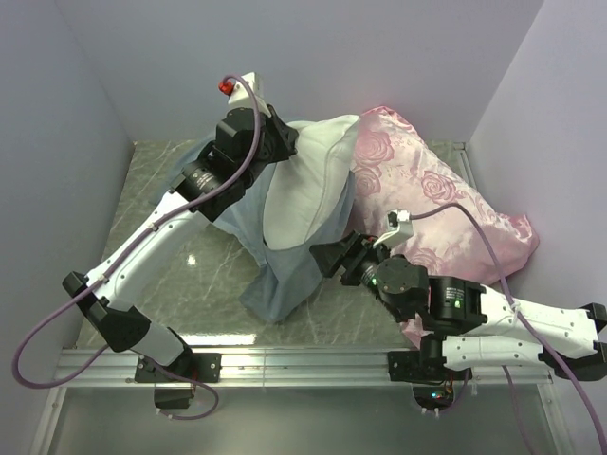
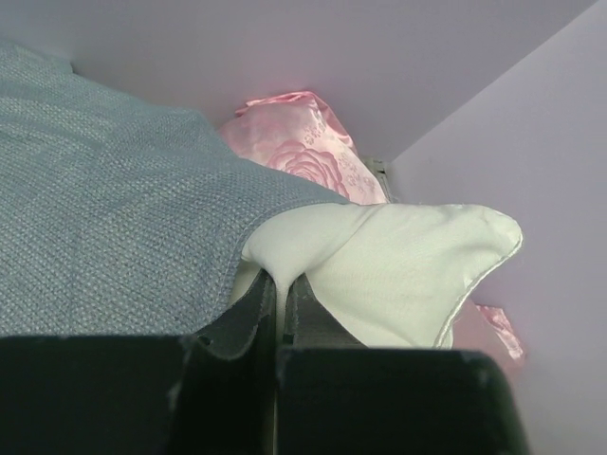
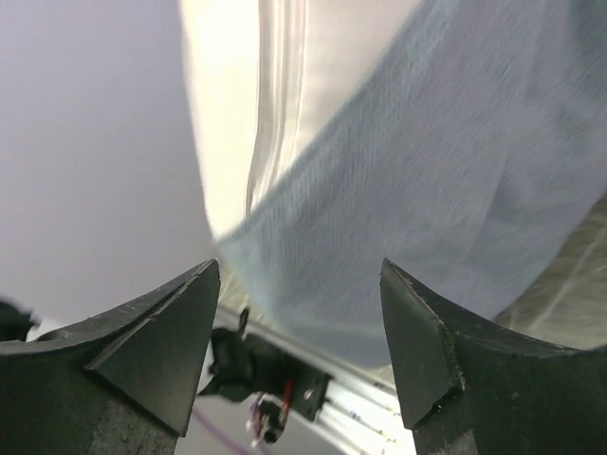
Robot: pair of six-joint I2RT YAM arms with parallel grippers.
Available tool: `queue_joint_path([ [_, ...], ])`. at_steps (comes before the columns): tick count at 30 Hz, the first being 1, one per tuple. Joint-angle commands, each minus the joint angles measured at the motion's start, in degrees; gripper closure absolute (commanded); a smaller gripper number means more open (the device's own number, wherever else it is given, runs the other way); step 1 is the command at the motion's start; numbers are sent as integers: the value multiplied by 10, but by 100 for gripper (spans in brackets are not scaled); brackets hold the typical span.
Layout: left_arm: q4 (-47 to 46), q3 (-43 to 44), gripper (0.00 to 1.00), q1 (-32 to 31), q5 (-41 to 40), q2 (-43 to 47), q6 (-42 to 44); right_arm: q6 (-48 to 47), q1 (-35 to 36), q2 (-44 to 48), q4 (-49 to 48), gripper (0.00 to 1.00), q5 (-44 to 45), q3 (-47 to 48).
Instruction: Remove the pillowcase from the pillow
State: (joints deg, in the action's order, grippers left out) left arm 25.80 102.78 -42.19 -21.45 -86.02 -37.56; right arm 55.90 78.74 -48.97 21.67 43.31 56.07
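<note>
The white pillow [image 1: 305, 180] is lifted off the table, and my left gripper [image 1: 290, 144] is shut on its upper corner. In the left wrist view that gripper [image 2: 281, 282] pinches a fold of the pillow [image 2: 408, 265] beside the pillowcase [image 2: 104, 209]. The pillowcase [image 1: 277, 275] shows its grey-blue side, covers the pillow's lower part and hangs down to the table. My right gripper [image 1: 324, 256] stands open at the pillowcase's lower right edge. In the right wrist view the right gripper [image 3: 299, 280] has pillowcase fabric [image 3: 455, 171] just beyond its tips and bare pillow [image 3: 228, 114] above.
A pink satin rose-patterned cushion [image 1: 446, 199] lies at the back right, touching the pillow and reaching under my right arm. Lilac walls close in the left, back and right. A metal rail [image 1: 303, 360] runs along the table's near edge.
</note>
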Motion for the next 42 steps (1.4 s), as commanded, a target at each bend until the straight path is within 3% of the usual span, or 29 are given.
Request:
queue_joint_path([
  [1, -116, 1, 100, -10, -14, 27, -12, -18, -24, -10, 23, 24, -6, 48],
  [6, -118, 1, 100, -12, -16, 24, -13, -35, -52, -55, 35, 24, -21, 92],
  [10, -123, 0, 100, -13, -17, 22, -13, -33, -65, -88, 60, 31, -34, 119],
  [18, -127, 1, 100, -13, -16, 16, -13, -12, -70, -80, 77, 40, -46, 82],
  [21, -130, 2, 100, -13, -14, 13, -14, -4, -69, -66, 77, 66, -49, 64],
  [23, -129, 8, 100, -13, -13, 11, -13, 2, -70, -49, 71, 69, -53, 44],
  [27, -127, 15, 100, -13, -12, 6, -11, 12, -70, -32, 80, 89, -50, 27],
  [30, -122, 29, 100, -13, -17, 2, -6, 19, -71, -11, 76, 98, -55, 0],
  [42, -98, 102, 100, -12, -25, -33, 8, 71, -69, 21, 18, 100, -110, -141],
])
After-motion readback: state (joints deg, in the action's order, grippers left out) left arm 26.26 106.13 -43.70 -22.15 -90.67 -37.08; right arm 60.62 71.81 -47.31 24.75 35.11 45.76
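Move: My open right hand has the pillowcase's rim, by the pillow's lower end, roughly 4 cm ahead, 1 cm to its left and 2 cm lower. The pillow's middle is about 11 cm ahead, 4 cm left and 2 cm higher; the pillowcase's loose tail hangs some 11 cm left, 1 cm ahead and 18 cm down. From my left hand, already pinching the white pillow, that rim lies about 18 cm back, 7 cm right and 13 cm below. I reach my right hand some 3 cm forward and slightly left and up to the pillowcase's rim, then shut the fingers on the blue cloth beside the pillow as I ease down. With the rim pinched, I draw down, ending about 10 cm below the top of the reach and a little back and right. My left hand keeps its pinch on the pillow and eases about 2 cm right. ##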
